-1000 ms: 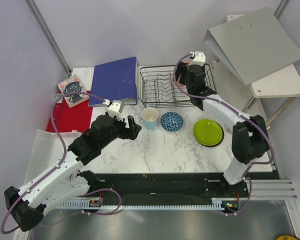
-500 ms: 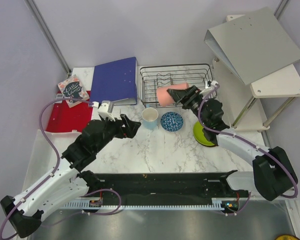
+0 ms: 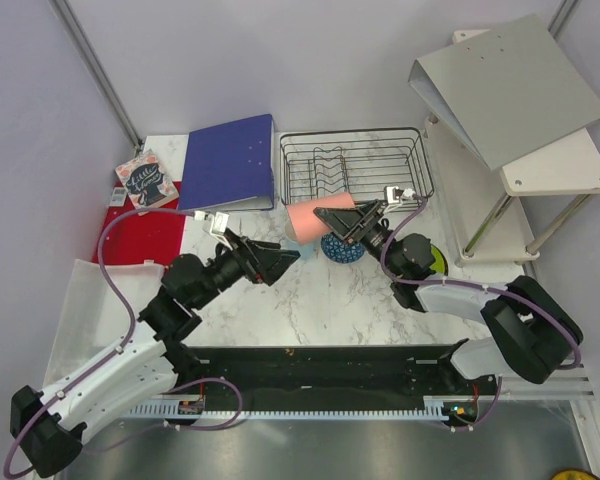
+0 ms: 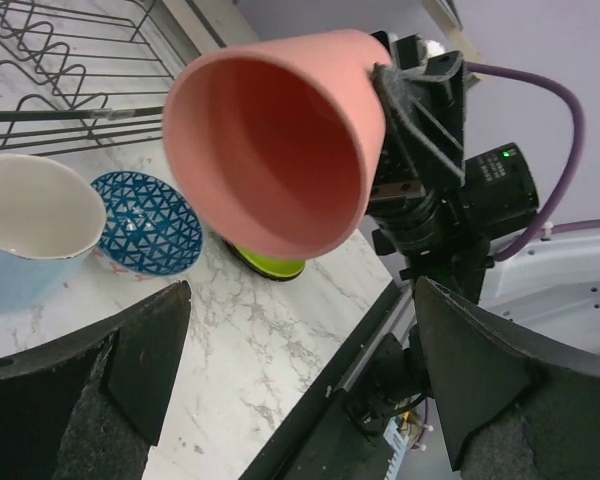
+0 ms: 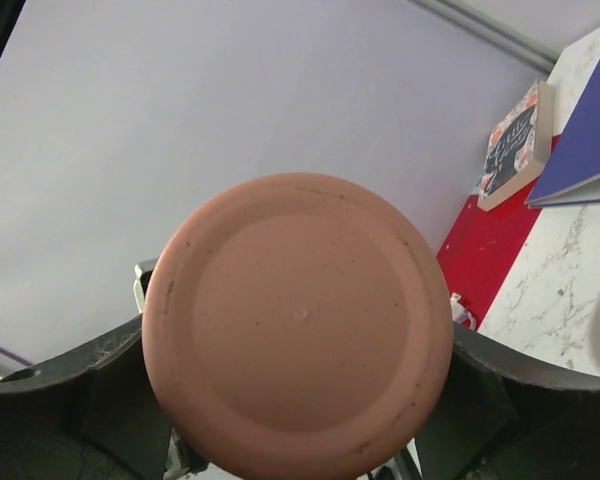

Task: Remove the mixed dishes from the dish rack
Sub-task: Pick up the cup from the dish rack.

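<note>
My right gripper (image 3: 332,222) is shut on the base end of the tall pink cup (image 3: 308,219) and holds it on its side above the table, mouth pointing left. The right wrist view shows the cup's flat bottom (image 5: 298,320) between the fingers. My left gripper (image 3: 280,262) is open and empty, just left of the cup's mouth (image 4: 280,150). The light blue cup (image 4: 30,235), small blue patterned bowl (image 3: 345,249) and lime-green bowl (image 4: 270,265) stand on the marble. The dish rack (image 3: 355,165) behind holds no dishes. The red-and-black bowl is out of view.
A blue binder (image 3: 228,160) lies left of the rack, with a red mat (image 3: 140,235) and a small book (image 3: 145,178) further left. A grey binder (image 3: 505,85) sits on a white shelf at the right. A black rail (image 3: 330,365) runs along the near edge.
My right arm lifted the pink cup out of the rack and carried it forward and left. My left gripper moved right and turned to face the cup's mouth.
</note>
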Robot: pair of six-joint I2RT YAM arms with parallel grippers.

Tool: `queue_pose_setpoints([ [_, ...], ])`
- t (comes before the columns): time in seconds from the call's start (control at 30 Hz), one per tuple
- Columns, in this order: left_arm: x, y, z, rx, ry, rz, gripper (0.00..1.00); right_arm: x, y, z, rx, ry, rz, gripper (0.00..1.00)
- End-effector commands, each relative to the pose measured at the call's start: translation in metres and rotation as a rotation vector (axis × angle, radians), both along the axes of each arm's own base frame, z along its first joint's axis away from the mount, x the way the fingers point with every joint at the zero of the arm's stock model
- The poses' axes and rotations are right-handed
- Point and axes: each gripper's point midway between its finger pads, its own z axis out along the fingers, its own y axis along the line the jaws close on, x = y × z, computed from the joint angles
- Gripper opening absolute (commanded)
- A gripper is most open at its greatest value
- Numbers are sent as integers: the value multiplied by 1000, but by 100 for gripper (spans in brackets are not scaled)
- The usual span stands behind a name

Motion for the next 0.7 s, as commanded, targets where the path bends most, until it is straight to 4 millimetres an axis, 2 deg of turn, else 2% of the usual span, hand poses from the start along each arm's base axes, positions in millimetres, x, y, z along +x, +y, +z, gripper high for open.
queue_pose_setpoints([
  [0.0, -8, -3, 40, -119, -91, -44, 99, -24, 4, 41, 126, -148, 52, 0],
  [0.1, -9, -2, 46, -125, -111, -40, 99, -25, 11, 35, 126, -135, 65, 0],
  [0.27, -9, -3, 45, -123, -116, -47, 99, -31, 30, 28, 110, -128, 112, 0],
  [0.33, -10, -6, 43, -124, -117, -62, 96, -33, 37, 24, 100, -122, 127, 0],
  [0.47, -11, -10, 39, -118, -114, -87, 73, -37, 45, 18, 96, -113, 147, 0],
  [0.5, -11, -10, 38, -117, -112, -87, 58, -37, 45, 18, 95, -114, 147, 0],
  [0.53, -11, -10, 36, -116, -110, -84, 50, -37, 45, 18, 95, -111, 149, 0],
  [0.57, -11, -9, 37, -118, -112, -82, 37, -37, 44, 17, 93, -112, 145, 0],
  [0.63, -12, -9, 35, -114, -111, -85, 26, -38, 43, 18, 86, -114, 140, 0],
  [0.67, -12, -9, 34, -111, -108, -85, 13, -39, 43, 19, 78, -122, 138, 0],
])
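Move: Ahead of the open left hand by about 8 cm, 8 cm to its right and some 6 cm higher, is the middle of the pink cup. The right hand holds this cup, its middle about 3 cm to that hand's left; the left gripper waits about 8 cm back, 11 cm left and 6 cm below the right hand. On the table, the light-blue cup stands about 11 cm ahead of the left hand, and the blue bowl about 12 cm ahead and 12 cm right. Keeping its grip near the base of the pink cup, the right hand brings the mouth to the left gripper: about 5 cm left, nearly 4 cm down and then 1 cm back up, drawing back 2.5 cm as well. The left hand rises some 2.5 cm to meet the cup, then sinks about 1.5 cm while its wide-open fingers close most of the way across the near, lower rim. ##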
